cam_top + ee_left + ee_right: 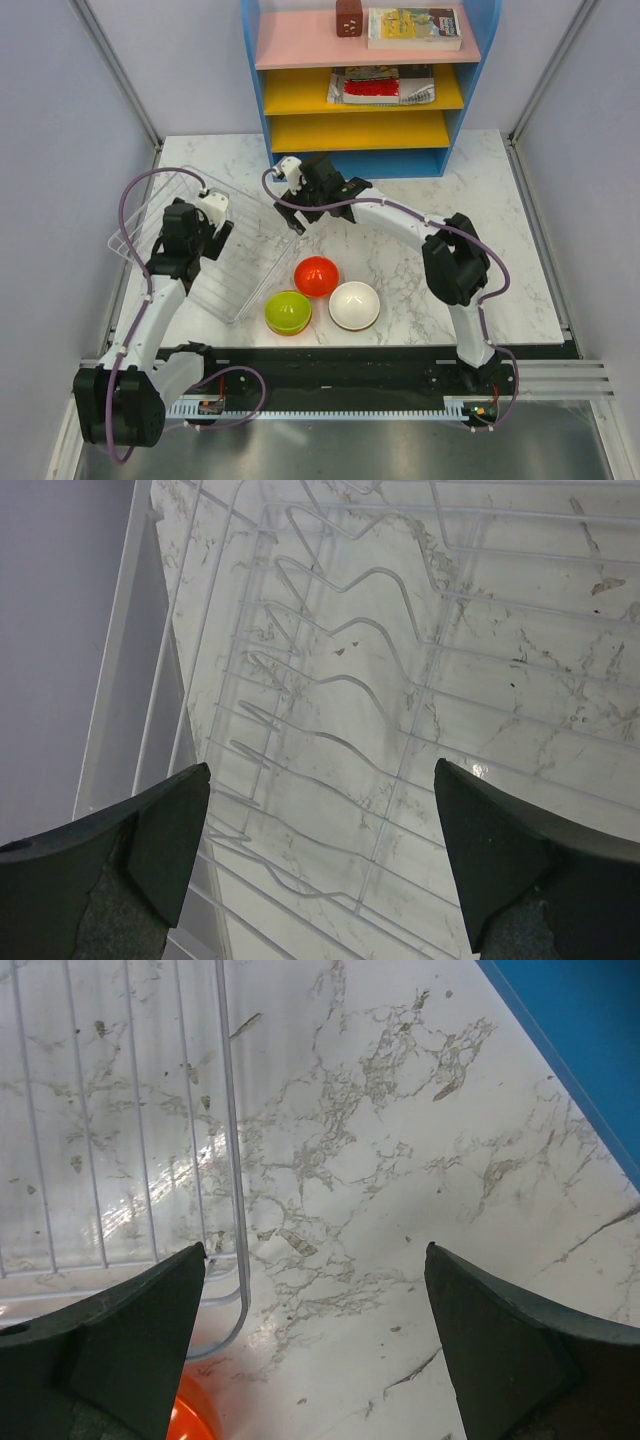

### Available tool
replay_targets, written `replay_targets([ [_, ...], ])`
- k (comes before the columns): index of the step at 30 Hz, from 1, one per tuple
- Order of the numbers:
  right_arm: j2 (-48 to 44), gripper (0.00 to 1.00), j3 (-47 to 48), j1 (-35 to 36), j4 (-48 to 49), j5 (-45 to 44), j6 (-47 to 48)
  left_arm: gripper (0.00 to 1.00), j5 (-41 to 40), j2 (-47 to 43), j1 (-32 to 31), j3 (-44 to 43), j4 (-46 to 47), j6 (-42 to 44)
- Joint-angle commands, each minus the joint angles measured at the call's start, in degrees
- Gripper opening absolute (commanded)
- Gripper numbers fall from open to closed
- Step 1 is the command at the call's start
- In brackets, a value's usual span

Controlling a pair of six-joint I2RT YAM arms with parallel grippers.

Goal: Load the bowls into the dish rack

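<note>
The white wire dish rack [245, 265] with its clear tray lies at the table's left and holds no bowls. A red bowl [316, 276], a lime green bowl [288, 311] nested on an orange one, and a white bowl [354, 305] sit on the marble in front of the rack's right side. My left gripper [205, 245] hovers open and empty over the rack's prongs [330, 680]. My right gripper [303, 215] hovers open and empty over the rack's right corner [228, 1160], the red bowl's edge [195, 1415] just below its left finger.
A blue shelf unit [365, 70] with pink and yellow shelves, books and a brown box stands at the back centre; its blue base [580, 1040] is close to my right gripper. Bare marble [480, 200] lies to the right.
</note>
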State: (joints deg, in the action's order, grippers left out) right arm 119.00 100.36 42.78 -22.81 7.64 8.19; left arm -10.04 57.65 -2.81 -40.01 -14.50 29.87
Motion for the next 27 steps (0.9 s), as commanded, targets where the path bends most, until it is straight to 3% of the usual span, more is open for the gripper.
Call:
replay_targets([
  [1,1.7,0.98,1.7,2.9,5.0,-11.2,4.1,1.00,1.7,-1.7,0.7,0.8,0.4,-0.2],
  [16,14.6,0.98,21.9,3.9,8.6,-31.4,13.3,1.00,2.5,-7.8,0.9,3.2,-3.0,-1.5],
  [27,18.6,0.98,23.8,3.9,15.9,-42.2,20.5,1.00,2.4,-8.7,1.0,4.3,-3.5,-1.3],
])
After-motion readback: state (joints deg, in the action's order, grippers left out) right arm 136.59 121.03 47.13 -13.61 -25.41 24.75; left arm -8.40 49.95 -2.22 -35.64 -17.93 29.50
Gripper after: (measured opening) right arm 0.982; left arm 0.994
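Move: The dish rack's right-hand corner lies about 5 cm back and 2 cm left of the right hand, roughly level with its fingertips, the rim between the open fingers near the left one. From that hand the red bowl stands some 16 cm back, 3 cm right and 8 cm lower, and the shelf's left front corner about 8 cm ahead, 5 cm left. From the left hand the same rack corner is about 25 cm right, 1 cm ahead and some 5 cm lower. Forward, after a slight dip, the right hand sweeps about 10 cm towards the shelf, tipping its open fingers up some 30 degrees with a smaller clockwise turn, its left finger pushing the rack's rim along from the inside. The left hand, open over the rack, draws back about 3 cm. ##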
